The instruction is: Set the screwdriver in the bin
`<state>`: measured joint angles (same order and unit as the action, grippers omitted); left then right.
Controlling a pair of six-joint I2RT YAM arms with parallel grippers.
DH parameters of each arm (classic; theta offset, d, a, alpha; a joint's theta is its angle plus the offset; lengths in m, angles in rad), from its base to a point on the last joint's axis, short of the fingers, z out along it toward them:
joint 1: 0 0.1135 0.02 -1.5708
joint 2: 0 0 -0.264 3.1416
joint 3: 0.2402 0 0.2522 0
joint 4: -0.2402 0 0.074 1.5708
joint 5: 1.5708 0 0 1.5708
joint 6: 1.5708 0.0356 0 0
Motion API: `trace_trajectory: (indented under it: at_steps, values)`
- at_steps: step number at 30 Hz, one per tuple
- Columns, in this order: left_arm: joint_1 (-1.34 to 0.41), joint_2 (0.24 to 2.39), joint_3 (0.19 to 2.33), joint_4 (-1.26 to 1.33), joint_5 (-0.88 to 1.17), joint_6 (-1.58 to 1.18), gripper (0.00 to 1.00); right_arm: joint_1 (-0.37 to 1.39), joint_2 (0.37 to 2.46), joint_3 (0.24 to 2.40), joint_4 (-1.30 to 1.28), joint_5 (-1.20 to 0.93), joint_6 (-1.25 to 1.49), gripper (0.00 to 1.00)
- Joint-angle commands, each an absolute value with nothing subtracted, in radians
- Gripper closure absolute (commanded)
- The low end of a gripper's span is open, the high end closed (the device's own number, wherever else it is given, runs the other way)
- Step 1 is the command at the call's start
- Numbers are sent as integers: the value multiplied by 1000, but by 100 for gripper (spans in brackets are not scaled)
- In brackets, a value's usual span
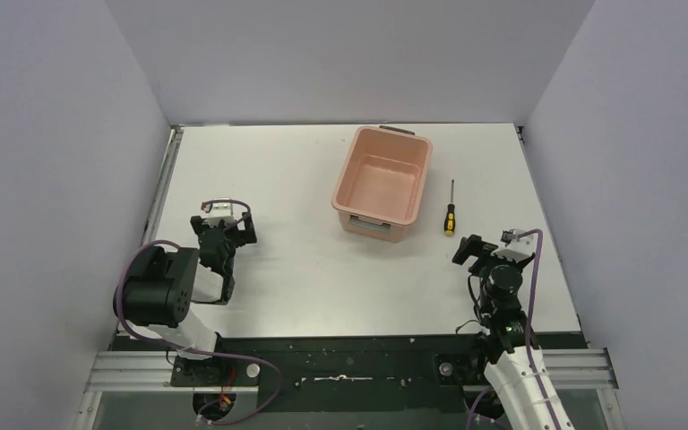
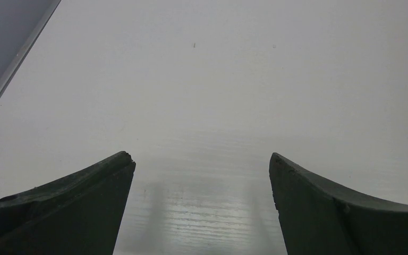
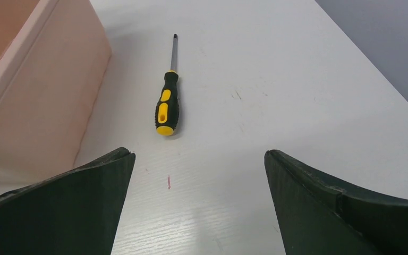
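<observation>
The screwdriver, with a thin dark shaft and a yellow-and-black handle, lies on the white table just right of the bin, handle toward me. The bin is a salmon-pink tub, empty, with a dark handle on its far short side. In the right wrist view the screwdriver lies ahead of the open fingers, and the bin's wall is on the left. My right gripper is open and empty, a short way nearer than the screwdriver. My left gripper is open and empty over bare table at the left.
Grey walls enclose the table on three sides. The table's left edge rail shows in the left wrist view. A small red mark is on the table between the right fingers. The black base strip runs along the near edge.
</observation>
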<state>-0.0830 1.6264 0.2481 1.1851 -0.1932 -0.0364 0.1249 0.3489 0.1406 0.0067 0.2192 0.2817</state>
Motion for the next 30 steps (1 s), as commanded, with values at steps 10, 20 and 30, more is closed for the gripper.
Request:
trace_trajectory:
  at_steps: [10,20,30]
  values:
    - [-78,1611,254,1210,-185,-26,3,106,958,850,-346,420,337,0]
    - [-78,1612,254,1211,-184,-27,3,62,1602,1326,-654,70,233,15]
    - [-78,1612,254,1211,-184,-28,3,57,1878,1309,-529,11,234,37]
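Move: The screwdriver lies shaft-out on the table, its middle some 18 cm ahead of the right hand, about 3 cm to its left and 10 cm below, with the handle nearest the hand. The bin stands to the left of the screwdriver, its middle about 24 cm ahead of the right hand, 19 cm left and 5 cm below. From the left hand the screwdriver lies roughly 6 cm ahead, 61 cm to the right and 4 cm lower. The right hand swings quickly forward in a high arc, rising about 13 cm as it reaches out, then drops steeply over the screwdriver's handle to finish some 14 cm farther out and 6 cm lower than it began, after a small drift right and then back left. On the way the wrist tips down by about 50 degrees, so the fingers point steeply at the table, and they narrow to roughly 70 percent open, one on each side above the handle, not yet gripping. ##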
